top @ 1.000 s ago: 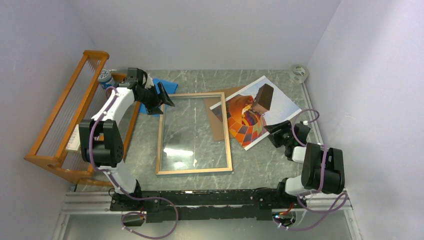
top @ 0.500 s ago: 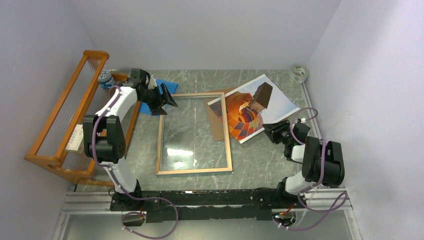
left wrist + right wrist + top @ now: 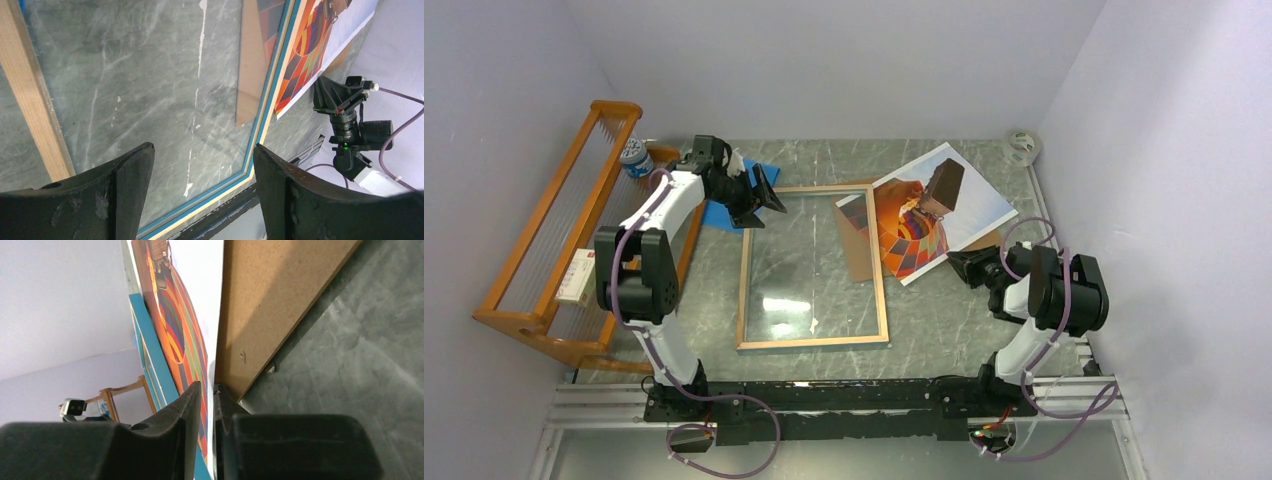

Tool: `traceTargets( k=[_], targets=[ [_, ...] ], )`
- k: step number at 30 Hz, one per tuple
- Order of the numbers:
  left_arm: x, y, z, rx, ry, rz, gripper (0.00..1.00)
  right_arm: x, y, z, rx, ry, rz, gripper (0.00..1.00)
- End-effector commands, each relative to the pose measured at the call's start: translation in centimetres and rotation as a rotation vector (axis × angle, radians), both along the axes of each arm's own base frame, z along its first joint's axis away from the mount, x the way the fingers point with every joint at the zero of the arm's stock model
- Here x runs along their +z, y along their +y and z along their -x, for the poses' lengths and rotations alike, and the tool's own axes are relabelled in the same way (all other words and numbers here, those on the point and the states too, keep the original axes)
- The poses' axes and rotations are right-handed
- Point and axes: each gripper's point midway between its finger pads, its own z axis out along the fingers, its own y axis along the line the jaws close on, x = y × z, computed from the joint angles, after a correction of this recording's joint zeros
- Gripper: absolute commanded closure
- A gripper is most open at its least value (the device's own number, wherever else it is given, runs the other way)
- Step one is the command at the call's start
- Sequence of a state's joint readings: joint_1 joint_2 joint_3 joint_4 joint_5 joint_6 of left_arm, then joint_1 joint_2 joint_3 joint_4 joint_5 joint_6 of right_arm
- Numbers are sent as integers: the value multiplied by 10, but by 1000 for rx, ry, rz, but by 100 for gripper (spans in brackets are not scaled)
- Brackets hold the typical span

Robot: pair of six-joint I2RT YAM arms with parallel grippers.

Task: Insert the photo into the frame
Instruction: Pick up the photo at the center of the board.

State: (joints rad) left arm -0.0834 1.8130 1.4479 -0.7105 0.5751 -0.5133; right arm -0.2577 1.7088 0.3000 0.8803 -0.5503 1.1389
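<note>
The frame (image 3: pixel 812 341) lies flat mid-table, wood side up, its glass showing the marble beneath. Its turquoise edge (image 3: pixel 270 112) appears in the left wrist view. The photo (image 3: pixel 964 205), a hot-air balloon print, rests at the back right, tilted over the brown backing board (image 3: pixel 856 255), its left corner under the frame's right side. My right gripper (image 3: pixel 957 262) is at the photo's near edge. In the right wrist view its jaws (image 3: pixel 207 387) are pinched on the photo's white edge (image 3: pixel 215 315), beside the backing board (image 3: pixel 270 300). My left gripper (image 3: pixel 761 195) hovers open over the frame's far left corner, holding nothing (image 3: pixel 202 155).
An orange wooden rack (image 3: pixel 554 240) runs along the left wall, with a blue-white canister (image 3: pixel 634 157) by its far end. A blue pad (image 3: pixel 759 170) lies behind the left gripper. A tape roll (image 3: pixel 1022 146) sits in the back right corner. Walls enclose three sides.
The right gripper's jaws have come together on the photo's near edge, and the photo has shifted left and away. The left gripper has drifted slightly right, still open.
</note>
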Motion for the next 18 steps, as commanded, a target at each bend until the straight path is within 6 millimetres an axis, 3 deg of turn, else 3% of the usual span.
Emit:
traceTargets(
  k=[1, 7, 14, 18],
  targets=[
    [18, -16, -11, -43, -62, 42, 23, 24, -5, -25, -17, -126, 6, 83],
    [22, -31, -12, -79, -85, 50, 23, 26, -6, -29, -6, -127, 28, 100],
    [33, -50, -10, -141, -131, 88, 22, 37, -11, -23, 0, -98, 113, 100],
    [41, -79, -6, -226, -174, 119, 22, 35, -13, -7, 5, -39, 166, 100]
  ],
)
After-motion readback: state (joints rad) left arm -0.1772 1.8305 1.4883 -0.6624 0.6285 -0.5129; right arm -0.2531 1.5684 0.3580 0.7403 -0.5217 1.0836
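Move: The photo's near edge already runs between the right hand's part-open fingers; the photo's middle is about 10 cm ahead and 5 cm to the left, practically level with the hand. The brown board under it is centred some 8 cm ahead and 6 cm left, 2 cm lower, and the frame's middle about 30 cm left and 2 cm back. For the left hand, the photo's middle is about 33 cm to the right, 5 cm ahead and 12 cm below. The photo's near edge is pinched as the right fingers shut on it while the hand slides about 1.5 cm forward; then the right hand lifts some 3 cm off the board, keeping its hold. Meanwhile the left hand, fingers wide open, travels about 5 cm to the right above the frame towards the photo, rising slightly. ##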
